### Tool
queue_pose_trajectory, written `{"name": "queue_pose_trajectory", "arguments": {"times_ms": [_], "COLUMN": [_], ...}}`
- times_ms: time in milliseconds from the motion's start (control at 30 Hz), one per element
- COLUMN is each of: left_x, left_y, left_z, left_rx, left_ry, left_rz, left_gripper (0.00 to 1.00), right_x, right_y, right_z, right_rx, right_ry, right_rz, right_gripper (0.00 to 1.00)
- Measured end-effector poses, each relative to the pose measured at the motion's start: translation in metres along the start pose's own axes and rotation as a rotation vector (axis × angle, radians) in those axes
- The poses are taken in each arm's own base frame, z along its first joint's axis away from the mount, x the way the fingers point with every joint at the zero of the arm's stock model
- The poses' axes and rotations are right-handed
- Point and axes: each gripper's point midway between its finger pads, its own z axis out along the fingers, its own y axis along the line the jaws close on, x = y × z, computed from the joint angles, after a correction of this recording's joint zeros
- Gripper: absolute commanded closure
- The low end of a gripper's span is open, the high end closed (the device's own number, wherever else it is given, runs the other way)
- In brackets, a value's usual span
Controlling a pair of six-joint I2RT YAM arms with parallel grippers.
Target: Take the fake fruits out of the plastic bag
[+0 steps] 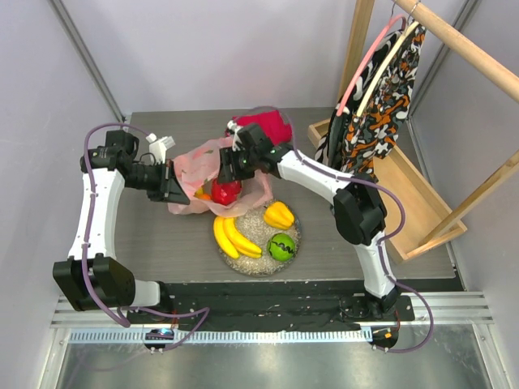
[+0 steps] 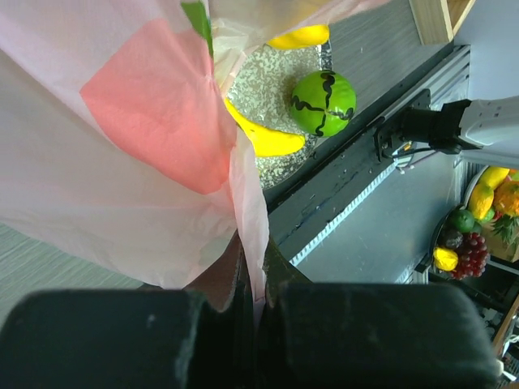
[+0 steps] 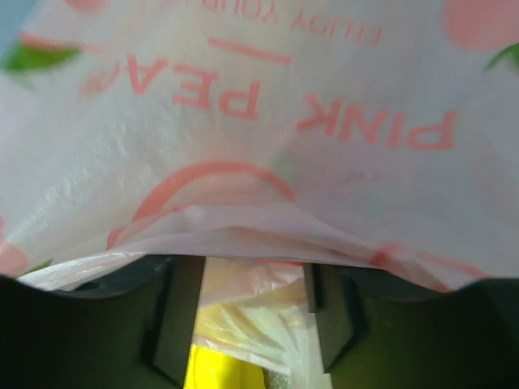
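The pale pink plastic bag (image 1: 199, 166) lies crumpled left of a glittery plate (image 1: 258, 261). My left gripper (image 1: 174, 185) is shut on the bag's edge, with the film (image 2: 122, 162) pinched between its jaws (image 2: 261, 279). My right gripper (image 1: 229, 166) hangs over the bag's mouth, open, with bag film (image 3: 268, 121) draped across its fingers (image 3: 174, 316). A red fruit (image 1: 227, 191) and an orange one (image 1: 203, 194) sit in the bag's mouth. Bananas (image 1: 233, 237), a yellow pepper-like piece (image 1: 279, 215) and a small toy watermelon (image 1: 281, 245) rest on the plate.
A folded red cloth (image 1: 268, 126) lies behind the bag. At the right stands a wooden rack (image 1: 409, 198) with a patterned garment (image 1: 381, 97) on a hanger. The arms' base rail (image 1: 268, 308) runs along the near edge.
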Motion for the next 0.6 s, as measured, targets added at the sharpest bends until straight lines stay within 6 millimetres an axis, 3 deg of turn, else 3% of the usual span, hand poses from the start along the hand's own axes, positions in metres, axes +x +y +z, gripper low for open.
{"name": "queue_pose_trajectory", "arguments": {"times_ms": [133, 300, 600], "left_x": [-0.001, -0.001, -0.001], "left_y": [-0.002, -0.004, -0.005], "left_z": [0.000, 0.000, 0.000], "left_rx": [0.014, 0.029, 0.032], "left_ry": [-0.004, -0.007, -0.006], "left_rz": [0.013, 0.017, 0.019], "left_gripper": [0.99, 0.99, 0.99], "right_x": [-0.042, -0.051, -0.020], "right_y": [-0.004, -0.013, -0.027], "right_z": [-0.011, -0.013, 0.011], "right_rx": [0.023, 0.047, 0.080], "right_ry": [-0.103, -0.126, -0.038], "right_rz": [0.008, 0.043, 0.115], "right_gripper": [0.02, 0.00, 0.00]}}
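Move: The red pepper lies in the bag about 4 cm back from my right hand, 2 cm to its left and 8 cm below. The orange sits some 6 cm farther left, also in the bag. On the tray, the bananas are roughly 17 cm back and 1 cm right of that hand, the yellow pepper 10 cm back and 14 cm right. From my left hand the red pepper is about 9 cm ahead, 8 cm right and 19 cm below. With the bag's loose upper film in front of my right fingers, I sweep that hand forward and up about 4 cm each way. I then sink it some 4 cm, easing back slightly just beyond the red pepper, and open the half-open fingers wide while turning a little clockwise. My left hand stays put and keeps the bag's rim pinched. ##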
